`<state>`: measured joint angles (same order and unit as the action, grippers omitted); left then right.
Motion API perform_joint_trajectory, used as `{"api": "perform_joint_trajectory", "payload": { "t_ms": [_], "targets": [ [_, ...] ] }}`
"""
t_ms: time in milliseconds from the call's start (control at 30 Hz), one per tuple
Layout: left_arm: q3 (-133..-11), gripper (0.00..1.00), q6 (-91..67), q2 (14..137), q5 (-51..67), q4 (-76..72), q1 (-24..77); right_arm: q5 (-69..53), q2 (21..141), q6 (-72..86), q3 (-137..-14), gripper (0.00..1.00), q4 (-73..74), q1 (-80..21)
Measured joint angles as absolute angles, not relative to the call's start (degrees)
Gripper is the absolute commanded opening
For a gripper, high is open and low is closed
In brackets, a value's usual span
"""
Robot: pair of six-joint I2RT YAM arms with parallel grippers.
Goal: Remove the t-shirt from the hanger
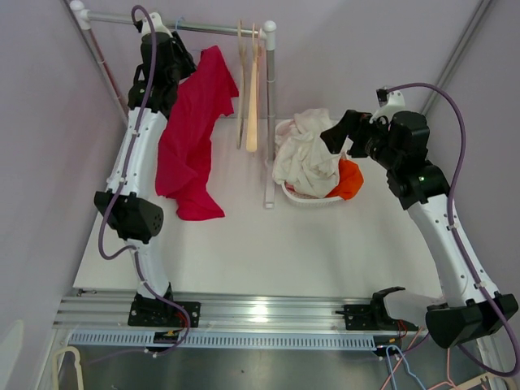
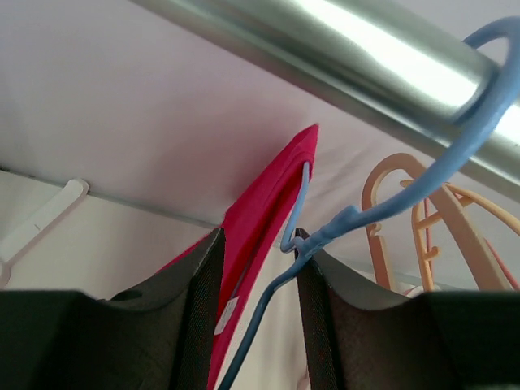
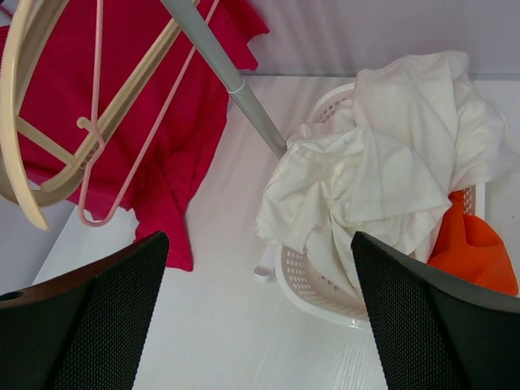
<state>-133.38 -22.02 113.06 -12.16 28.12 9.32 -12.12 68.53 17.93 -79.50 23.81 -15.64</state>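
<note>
A red t-shirt (image 1: pixel 191 138) hangs on a thin blue hanger (image 2: pixel 455 154) whose hook sits over the metal rail (image 2: pixel 325 41) at the back left. The shirt's lower part trails onto the white table. My left gripper (image 2: pixel 258 268) is up at the rail (image 1: pixel 211 27), partly closed. Its jaws stand either side of the hanger's neck and the shirt collar (image 2: pixel 268 195), and the blue wire touches the right finger (image 2: pixel 341 325). My right gripper (image 3: pixel 258 244) is open wide and empty, above the table beside the basket; in the top view it (image 1: pixel 337 132) is right of the rack post.
Cream and pink empty hangers (image 1: pixel 252 89) hang on the rail right of the shirt. The rack's upright post (image 1: pixel 269 122) stands mid-table. A white basket (image 3: pixel 317 284) holds white cloth (image 3: pixel 382 162) and an orange garment (image 3: pixel 475 248).
</note>
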Motion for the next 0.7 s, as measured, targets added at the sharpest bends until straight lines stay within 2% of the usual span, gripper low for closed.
{"api": "perform_joint_trajectory", "payload": {
  "t_ms": [67, 133, 167, 200, 267, 300, 367, 400, 500, 700],
  "targets": [
    [-133.0, 0.01, -22.1, 113.1, -13.4, 28.1, 10.1, -12.1, 68.1, 17.9, -79.5, 0.99, 23.9, -15.6],
    [-132.9, 0.08, -22.0, 113.1, -13.5, 27.9, 10.9, -12.1, 67.8, 17.9, -79.5, 1.0, 24.1, -15.6],
    [-132.7, 0.14, -22.0, 113.1, -13.4, 27.6, 11.2, -12.1, 67.7, 17.9, -79.5, 0.99, 24.1, -15.6],
    [-132.4, 0.27, -22.0, 113.1, -13.3, 27.4, 11.4, -12.1, 67.7, 17.9, -79.4, 0.99, 24.1, -15.6],
    [-131.6, 0.37, -21.8, 112.9, -12.8, 26.9, 11.6, -12.1, 67.7, 17.9, -79.0, 0.99, 24.1, -15.6],
    [-131.2, 0.46, -21.5, 112.8, -12.3, 26.6, 11.7, -12.1, 67.7, 18.0, -78.8, 0.99, 24.1, -15.6],
    [-130.3, 0.54, -20.8, 112.4, -11.4, 25.8, 11.7, -12.2, 67.7, 18.0, -78.2, 0.99, 24.1, -15.6],
    [-129.8, 0.62, -20.2, 112.0, -11.2, 25.4, 11.7, -12.4, 67.7, 18.0, -78.0, 0.99, 24.1, -15.6],
    [-128.7, 0.77, -18.2, 110.9, -10.3, 24.5, 11.7, -12.7, 67.7, 18.0, -77.3, 0.99, 24.1, -15.6],
    [-127.3, 0.9, -13.7, 108.2, -8.9, 23.4, 11.7, -13.2, 67.7, 18.4, -77.0, 0.99, 24.1, -15.6]
  ]
}}
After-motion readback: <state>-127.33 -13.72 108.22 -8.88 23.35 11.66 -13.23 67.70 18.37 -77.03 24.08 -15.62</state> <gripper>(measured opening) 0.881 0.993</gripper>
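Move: The left hand already grips the blue hanger just below its hook, and the stretch of rail it is being set on runs about 5 cm above, 2 cm to the right and roughly 1 cm ahead. The red t-shirt's middle hangs some 20 cm below, about straight down and level in depth. The wooden hangers are about 11 cm to the right, 1 cm ahead and 10 cm lower. From the right hand that stretch of rail is roughly 20 cm ahead, 28 cm left and 11 cm up. With the hook already over the rail, the left hand carries the blue hanger about 2.5 cm to the right along the rail, towards the wooden hangers, sinking barely a centimetre to let the hook down onto it. The fingers then spread wide and let go of the hanger's neck, while the hand draws back some 2 cm, rises about as much from its lowest point, and turns slightly clockwise with its left side lifting. ##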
